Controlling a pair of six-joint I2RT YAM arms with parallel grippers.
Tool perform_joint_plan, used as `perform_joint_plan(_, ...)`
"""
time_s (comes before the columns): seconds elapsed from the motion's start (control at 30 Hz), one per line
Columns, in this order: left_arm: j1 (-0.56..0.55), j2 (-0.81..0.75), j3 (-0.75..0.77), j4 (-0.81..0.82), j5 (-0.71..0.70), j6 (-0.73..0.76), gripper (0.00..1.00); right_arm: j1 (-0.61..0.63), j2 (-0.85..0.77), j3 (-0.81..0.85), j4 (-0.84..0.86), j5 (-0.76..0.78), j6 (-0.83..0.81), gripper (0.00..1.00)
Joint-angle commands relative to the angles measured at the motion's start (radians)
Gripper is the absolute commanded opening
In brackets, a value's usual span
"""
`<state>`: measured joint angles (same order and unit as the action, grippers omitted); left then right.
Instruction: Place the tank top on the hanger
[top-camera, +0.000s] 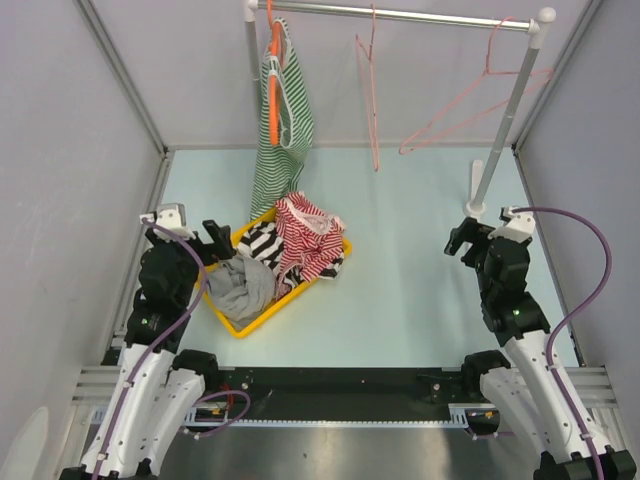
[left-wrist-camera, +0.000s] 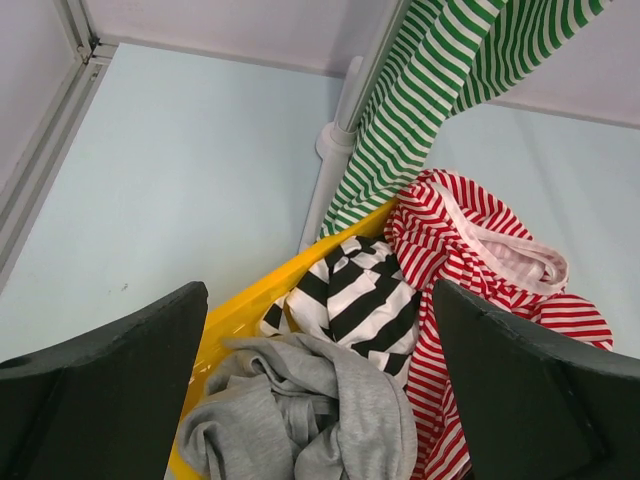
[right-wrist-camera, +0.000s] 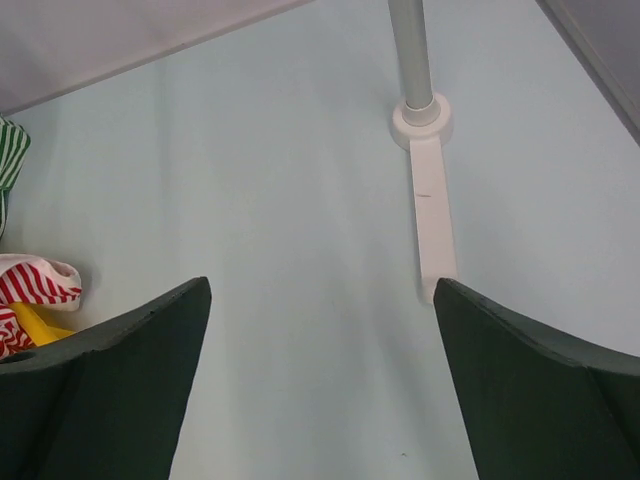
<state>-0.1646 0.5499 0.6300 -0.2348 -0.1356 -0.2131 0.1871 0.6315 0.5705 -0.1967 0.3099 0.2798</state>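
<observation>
The red-and-white striped tank top (top-camera: 308, 238) lies crumpled at the far right end of a yellow basket (top-camera: 262, 314), spilling over its rim; it also shows in the left wrist view (left-wrist-camera: 470, 260). A thin pink wire hanger (top-camera: 369, 85) hangs on the rail, and a second pink one (top-camera: 470, 95) hangs tilted near the right post. My left gripper (top-camera: 222, 240) is open and empty, just left of the basket, above a grey garment (left-wrist-camera: 300, 415). My right gripper (top-camera: 462, 240) is open and empty over bare table at the right.
A green-and-white striped top (top-camera: 283, 120) hangs on an orange hanger (top-camera: 273, 80) at the rail's left end. A black-and-white striped garment (top-camera: 262, 243) lies in the basket. The rail's right post (top-camera: 505, 120) and white foot (right-wrist-camera: 430, 215) stand near my right gripper.
</observation>
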Motion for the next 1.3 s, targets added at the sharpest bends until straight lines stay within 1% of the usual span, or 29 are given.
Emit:
perform_joint_plan(0.0,-0.004,-0.01,0.027,0.009,-0.027,-0.023,0.99,0.003,-0.024,0.028,0.009,0.04,0.009,1.0)
perform_joint_plan(0.1,-0.004,0.002,0.028,0.0,-0.036,-0.029,1.0,0.002,-0.024,0.031,0.006,0.044,0.01,1.0)
perform_joint_plan(0.33,-0.004,0.007,0.008,0.026,0.005,-0.031,1.0,0.002,-0.013,0.029,0.011,0.047,0.009,1.0)
perform_joint_plan(0.43,-0.007,0.033,0.013,0.048,0.022,-0.058,0.97,0.002,-0.013,0.029,0.008,0.04,0.012,1.0)
perform_joint_plan(0.5,-0.032,0.093,0.02,0.064,0.036,-0.078,0.95,0.002,-0.013,0.023,0.008,0.029,0.013,1.0)
perform_joint_plan(0.57,-0.074,0.151,0.043,0.074,-0.007,-0.1,0.95,0.002,-0.012,0.022,0.008,0.021,0.016,1.0)
perform_joint_plan(0.6,-0.135,0.21,0.049,0.092,-0.021,-0.101,0.95,0.003,-0.009,0.022,0.008,0.018,0.016,1.0)
perform_joint_plan(0.67,-0.191,0.283,0.069,0.121,-0.032,-0.108,0.95,0.0,-0.006,0.022,0.005,0.006,0.018,1.0)
perform_joint_plan(0.7,-0.223,0.362,0.074,0.161,-0.01,-0.117,0.96,0.002,-0.004,0.023,0.003,0.005,0.021,1.0)
perform_joint_plan(0.8,-0.234,0.488,0.086,0.23,0.068,-0.189,0.97,0.002,-0.004,0.023,-0.01,0.0,0.024,1.0)
perform_joint_plan(0.83,-0.237,0.56,0.092,0.27,0.079,-0.213,0.97,0.002,-0.006,0.023,-0.017,-0.003,0.025,1.0)
perform_joint_plan(0.9,-0.237,0.639,0.117,0.317,0.103,-0.232,0.98,0.003,-0.009,0.025,-0.024,-0.012,0.027,1.0)
perform_joint_plan(0.93,-0.237,0.704,0.128,0.327,0.109,-0.241,0.98,0.003,-0.012,0.026,-0.027,-0.014,0.03,1.0)
perform_joint_plan(1.1,-0.24,0.835,0.184,0.403,0.126,-0.252,0.98,0.003,-0.018,0.028,-0.041,-0.023,0.035,1.0)
perform_joint_plan(1.13,-0.239,0.852,0.189,0.414,0.155,-0.253,0.98,0.003,-0.016,0.026,-0.043,-0.023,0.035,1.0)
perform_joint_plan(1.27,-0.239,0.953,0.234,0.428,0.156,-0.255,0.97,0.003,-0.009,0.028,-0.041,-0.029,0.035,1.0)
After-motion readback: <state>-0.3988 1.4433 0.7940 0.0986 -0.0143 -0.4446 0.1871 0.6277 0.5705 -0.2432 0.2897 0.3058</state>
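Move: The red-striped tank top lies heaped in the yellow bin, about 14 cm ahead of the left hand, 19 cm to its right and 19 cm below. The black-and-white cloth is some 12 cm ahead and 9 cm right, the grey cloth about level and 6 cm right; the hanging green-striped top's hem is roughly 24 cm ahead, 11 cm right. From the right hand, the tank top is about 13 cm ahead, 36 cm left, 16 cm below. No contact can be seen yet as the left hand heads for the red-striped tank top, fingers staying wide open. After hardly stirring at first, it sweeps right and down about 14 cm each and some 10 cm forward over the bin, the drop ending while it still goes forward and right. The fingers tip down about 25 degrees and turn some 15 degrees clockwise. ##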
